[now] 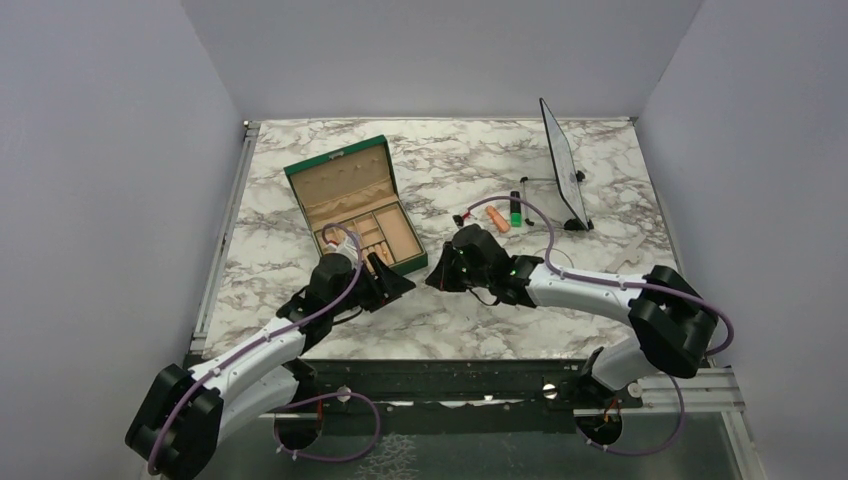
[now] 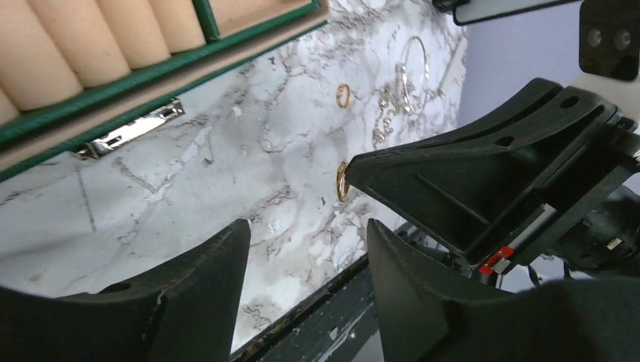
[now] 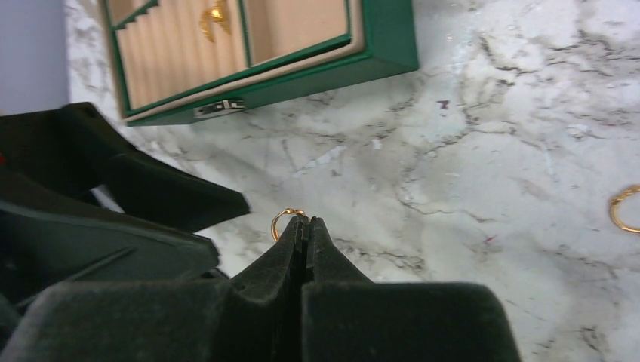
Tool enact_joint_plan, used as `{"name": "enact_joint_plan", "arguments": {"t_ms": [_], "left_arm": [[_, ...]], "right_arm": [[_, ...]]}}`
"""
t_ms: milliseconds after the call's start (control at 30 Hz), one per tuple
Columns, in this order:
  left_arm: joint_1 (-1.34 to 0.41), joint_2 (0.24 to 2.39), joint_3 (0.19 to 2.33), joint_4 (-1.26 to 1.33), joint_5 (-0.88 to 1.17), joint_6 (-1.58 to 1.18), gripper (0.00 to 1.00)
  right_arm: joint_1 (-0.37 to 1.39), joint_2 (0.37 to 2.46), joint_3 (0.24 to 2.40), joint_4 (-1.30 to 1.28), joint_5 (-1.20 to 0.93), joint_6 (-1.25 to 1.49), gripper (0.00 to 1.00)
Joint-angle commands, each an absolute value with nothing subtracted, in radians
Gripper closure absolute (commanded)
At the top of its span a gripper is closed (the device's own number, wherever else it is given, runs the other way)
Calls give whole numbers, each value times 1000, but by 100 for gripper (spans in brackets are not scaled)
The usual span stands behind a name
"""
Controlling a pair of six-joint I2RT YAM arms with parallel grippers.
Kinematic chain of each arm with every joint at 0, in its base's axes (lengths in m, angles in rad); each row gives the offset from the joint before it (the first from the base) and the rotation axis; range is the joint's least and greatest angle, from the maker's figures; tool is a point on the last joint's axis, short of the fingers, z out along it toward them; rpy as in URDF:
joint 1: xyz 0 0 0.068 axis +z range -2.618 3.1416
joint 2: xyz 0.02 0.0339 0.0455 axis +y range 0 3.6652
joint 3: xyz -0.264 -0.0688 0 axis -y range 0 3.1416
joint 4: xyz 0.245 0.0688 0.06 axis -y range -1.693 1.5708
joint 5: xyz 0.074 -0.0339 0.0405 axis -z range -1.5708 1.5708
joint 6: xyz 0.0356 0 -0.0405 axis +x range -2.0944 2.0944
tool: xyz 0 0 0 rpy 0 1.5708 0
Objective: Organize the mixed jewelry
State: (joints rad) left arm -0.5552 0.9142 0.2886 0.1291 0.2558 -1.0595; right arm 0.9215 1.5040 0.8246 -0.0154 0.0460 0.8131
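Observation:
My right gripper (image 3: 306,220) is shut on a small gold ring (image 3: 283,221), which sticks out at its tips just above the marble. From the left wrist view the same ring (image 2: 342,181) shows at the right gripper's tip (image 2: 349,167). My left gripper (image 2: 306,230) stands open just short of it, with nothing between its fingers. From above, both grippers (image 1: 400,285) (image 1: 432,280) meet tip to tip in front of the open green box (image 1: 336,155). Another gold ring (image 2: 343,95) and a silvery chain (image 2: 411,72) lie on the table beyond.
The green box's front wall (image 3: 377,53) with its metal clasp (image 3: 219,108) is close by; a gold piece (image 3: 215,16) lies in a compartment. An orange cylinder (image 1: 497,219), a green-and-black marker (image 1: 515,212) and a dark upright panel (image 1: 563,165) stand at the back right. The table's near edge (image 2: 317,302) is just below the left gripper.

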Motion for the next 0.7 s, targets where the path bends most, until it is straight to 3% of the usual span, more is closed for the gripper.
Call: {"name": "enact_joint_plan", "arguments": {"t_ms": [0, 667], "left_arm": [[-549, 923, 270, 316, 355, -1075, 44], [-549, 923, 249, 385, 371, -1106, 91]], "right_arm": [[923, 1454, 804, 71, -48, 926, 99], [922, 1399, 774, 126, -104, 999, 99]]}}
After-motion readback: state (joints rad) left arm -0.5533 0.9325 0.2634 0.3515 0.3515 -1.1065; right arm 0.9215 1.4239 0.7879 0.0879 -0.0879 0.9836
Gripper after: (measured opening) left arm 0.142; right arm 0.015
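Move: Barely apart in front of the jewelry box, the hands face each other. From the left fingers, the ring held in the right fingertips lies about 4 cm right, 2 cm ahead and 1 cm lower; the box's tray is some 13 cm ahead, 9 cm left and 6 cm below. The left fingers stand about 4 cm left of the right hand, 2 cm back and 1 cm higher. A loose ring lies on the table 6 cm ahead of the right hand, 9 cm right and 7 cm below. Lifting the held ring about 4 cm while drawing it left and a little back, the right hand keeps its pinch and rolls its left side up some 15 degrees. The left hand rises about 3 cm and edges 2 cm right to meet it, rolling slightly the other way and closing its half-open fingers onto the ring at the right fingertips. ##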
